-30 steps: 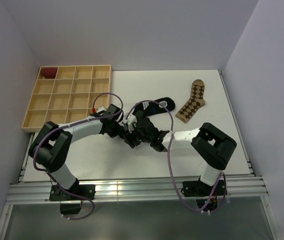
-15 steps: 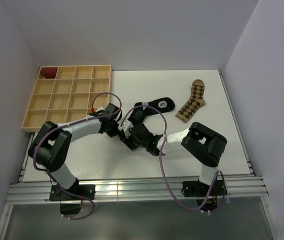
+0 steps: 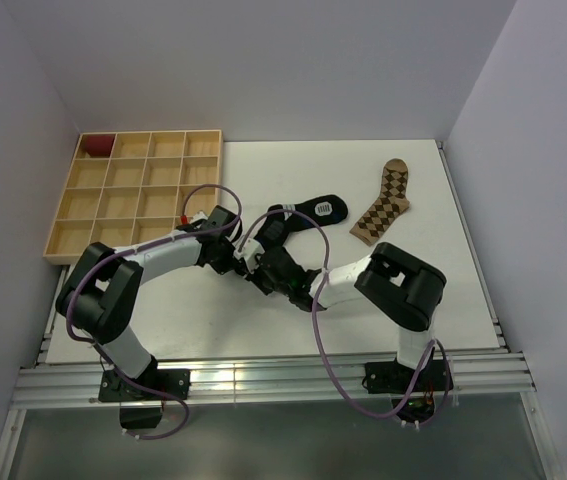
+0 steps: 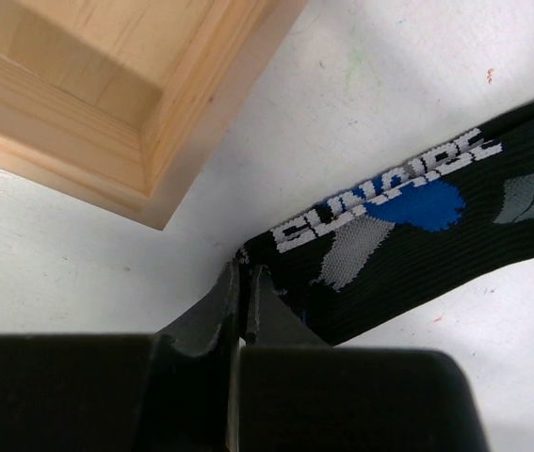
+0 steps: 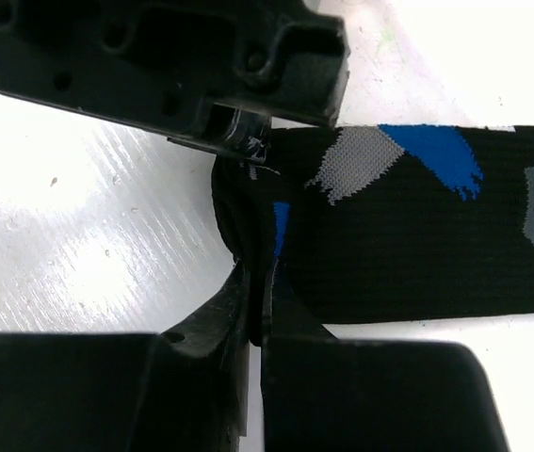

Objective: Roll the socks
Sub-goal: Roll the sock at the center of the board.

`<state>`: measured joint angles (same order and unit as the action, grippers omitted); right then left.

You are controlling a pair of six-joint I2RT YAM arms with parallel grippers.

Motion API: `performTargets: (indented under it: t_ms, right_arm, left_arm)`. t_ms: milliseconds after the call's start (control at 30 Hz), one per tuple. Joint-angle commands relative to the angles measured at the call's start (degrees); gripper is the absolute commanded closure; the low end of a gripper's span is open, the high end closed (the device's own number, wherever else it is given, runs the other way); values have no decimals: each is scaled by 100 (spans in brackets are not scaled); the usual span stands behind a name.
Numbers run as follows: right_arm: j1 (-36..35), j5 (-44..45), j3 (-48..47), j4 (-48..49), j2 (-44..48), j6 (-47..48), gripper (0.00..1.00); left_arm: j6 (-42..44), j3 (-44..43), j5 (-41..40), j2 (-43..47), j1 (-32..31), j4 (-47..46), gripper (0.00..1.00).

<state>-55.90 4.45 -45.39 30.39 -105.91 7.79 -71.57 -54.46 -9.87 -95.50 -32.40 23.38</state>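
The black sock (image 3: 308, 213) with blue and grey patches lies stretched across the middle of the table. Its near end sits between the two grippers. My left gripper (image 4: 244, 271) is shut on the corner of the black sock (image 4: 417, 235). My right gripper (image 5: 259, 268) is shut on the folded edge of the black sock (image 5: 408, 235), right beside the left gripper's body (image 5: 201, 66). In the top view both grippers (image 3: 256, 268) meet at that end. The tan argyle sock (image 3: 383, 203) lies flat at the back right, apart from both arms.
A wooden compartment tray (image 3: 138, 195) stands at the back left, its corner (image 4: 153, 141) close to the left gripper. A small dark red bundle (image 3: 96, 146) sits in its far-left cell. White walls close in the table on three sides.
My right gripper has moved left to the sock's near end and shut on its edge. The left gripper has stayed shut on the sock.
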Motion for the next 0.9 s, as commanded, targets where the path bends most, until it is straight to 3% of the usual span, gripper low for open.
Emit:
performTargets:
  t_ms: [0,67,200,400,600,867]
  right_arm:
    - [17,-328,-67,-498,-79,-93,100]
    - [158,-662,-137,-744,8,-216,100]
    - [579,-1699,-400,-1403,88,-550,100]
    - [1274,-3412,-988,-2071,-227,-1051,100]
    - [1616,-4258,-1525,-2625,-676,-1324,100]
    - [2100,-5182,-1781,-2451,-1195,-2492,100]
  left_arm:
    - [91,-135,205,-4,6,27,100]
    - [73,-109,196,84,32,-61,99]
    - [38,-48,91,330,76,-228,83]
    - [90,216,-103,901,103,-702,71]
    - [170,664,-200,1402,103,-1290,60]
    - [170,1850,11,2264,103,-2117,57]
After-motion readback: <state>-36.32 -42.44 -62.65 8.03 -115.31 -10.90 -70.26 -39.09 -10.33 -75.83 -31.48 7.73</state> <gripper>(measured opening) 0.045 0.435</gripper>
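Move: The black sock's still-flat leg, where its pinched near edge is being turned, is centred about 9 cm ahead of the right hand, 3 cm to its right and 2 cm lower. From the left hand, still shut on the near edge's left corner, that leg is some 6 cm ahead and 5 cm right. The wooden tray's middle lies roughly 18 cm ahead and 23 cm left of the left hand; the brown sock is about 19 cm ahead and 32 cm right of the right hand. The black sock's near edge stays pinched in the right fingers, which turn almost on the spot, tipping forward and down by some 45 degrees so that they point more steeply at the table. Meanwhile the left fingers open part way, let go of the left corner and lift about 6 cm, swinging their tips forward a little as they clear the edge. ##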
